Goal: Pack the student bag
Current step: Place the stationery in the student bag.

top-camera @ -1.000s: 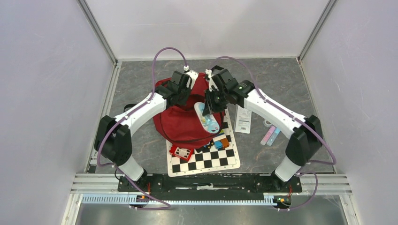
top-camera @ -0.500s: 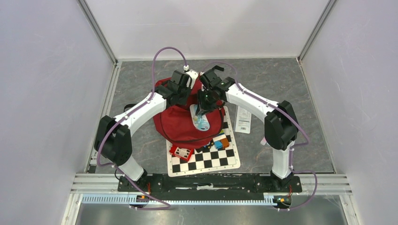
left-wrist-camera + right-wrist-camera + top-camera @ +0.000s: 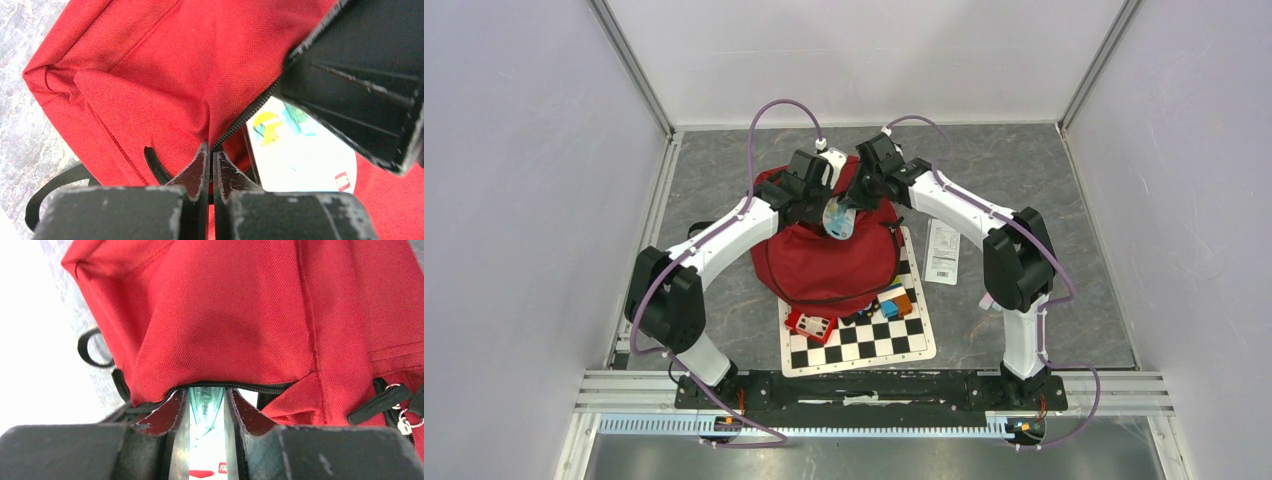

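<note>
The student bag (image 3: pixel 819 265) is a red backpack lying on the grey table, partly over a chessboard mat. My left gripper (image 3: pixel 817 203) is shut on the fabric edge beside the bag's black zipper (image 3: pixel 245 116), holding the opening up. In the left wrist view its fingertips (image 3: pixel 204 159) pinch the red cloth. My right gripper (image 3: pixel 852 197) is shut on a flat white printed pack (image 3: pixel 837 219), whose printed face shows between the jaws (image 3: pixel 206 435). The pack's front end sits at the zipper mouth (image 3: pixel 235 386). It shows white beside the left fingers (image 3: pixel 305 155).
The chessboard mat (image 3: pixel 864 342) lies in front of the bag with a red box (image 3: pixel 810 323) and orange and blue blocks (image 3: pixel 894 298) on it. A white leaflet (image 3: pixel 941 252) and pink and blue sticks (image 3: pixel 999 290) lie to the right.
The right arm has swung left and towards the back with the pack, from over the bag's front to the opening next to the left gripper. The left gripper has stayed put.
</note>
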Controlling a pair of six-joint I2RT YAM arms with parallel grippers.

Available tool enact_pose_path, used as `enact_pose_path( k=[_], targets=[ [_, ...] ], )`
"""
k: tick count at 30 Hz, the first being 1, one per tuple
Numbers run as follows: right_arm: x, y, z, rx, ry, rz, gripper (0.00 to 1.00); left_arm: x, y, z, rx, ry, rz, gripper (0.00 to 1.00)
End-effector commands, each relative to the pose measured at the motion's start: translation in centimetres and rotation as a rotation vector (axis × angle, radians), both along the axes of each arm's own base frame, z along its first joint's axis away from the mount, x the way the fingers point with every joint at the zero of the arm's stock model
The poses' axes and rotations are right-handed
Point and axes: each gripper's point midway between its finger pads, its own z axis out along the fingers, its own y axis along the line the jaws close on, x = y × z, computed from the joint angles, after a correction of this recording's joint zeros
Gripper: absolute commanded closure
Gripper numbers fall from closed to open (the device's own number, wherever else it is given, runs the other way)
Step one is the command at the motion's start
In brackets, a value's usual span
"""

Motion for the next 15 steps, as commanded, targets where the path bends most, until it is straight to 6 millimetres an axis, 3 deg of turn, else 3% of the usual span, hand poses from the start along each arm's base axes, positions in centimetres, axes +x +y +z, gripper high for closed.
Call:
enact_pose_path(
  k=[1,3,7,12,15],
  targets=[
    [4.9,0.6,2.1,0.061,-0.118,-0.196,1.0,0.7,-1.8,2.1,-0.083,-0.033,-0.008,0.98],
    [5.6,0.2,1.5,0.02,-0.121,-0.236,0.98,0.7,-1.7,2.1,-0.082,-0.036,-0.008,0.98],
    [6.2,0.5,1.4,0.043,-0.15,-0.277,0.78,0.6,-2.0,2.1,-0.091,-0.029,-0.015,0.98],
    [5.3,-0.3,2.8,-0.008,-0.21,-0.259,0.29,0.8,-1.5,1.8,-0.066,-0.032,0.002,0.98],
    [3.6,-1.7,3.4,-0.027,-0.245,-0.216,0.23,0.9,-1.2,1.9,-0.055,-0.039,0.012,0.98]
  ],
)
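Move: The right hand already holds the stationery pack at the bag's mouth, the mouth's middle about 3 cm ahead, 2 cm left and 3 cm below it. The white packet lies roughly 12 cm back and 19 cm right, the toy blocks some 22 cm back and 9 cm right, both about 12 cm below. From the left hand, still pinching the rim, the mouth's middle is around 2 cm ahead, 5 cm right and 3 cm lower. Right hand slides the stationery about 3 cm forward, then slightly down into the bag's mouth, and opens. ##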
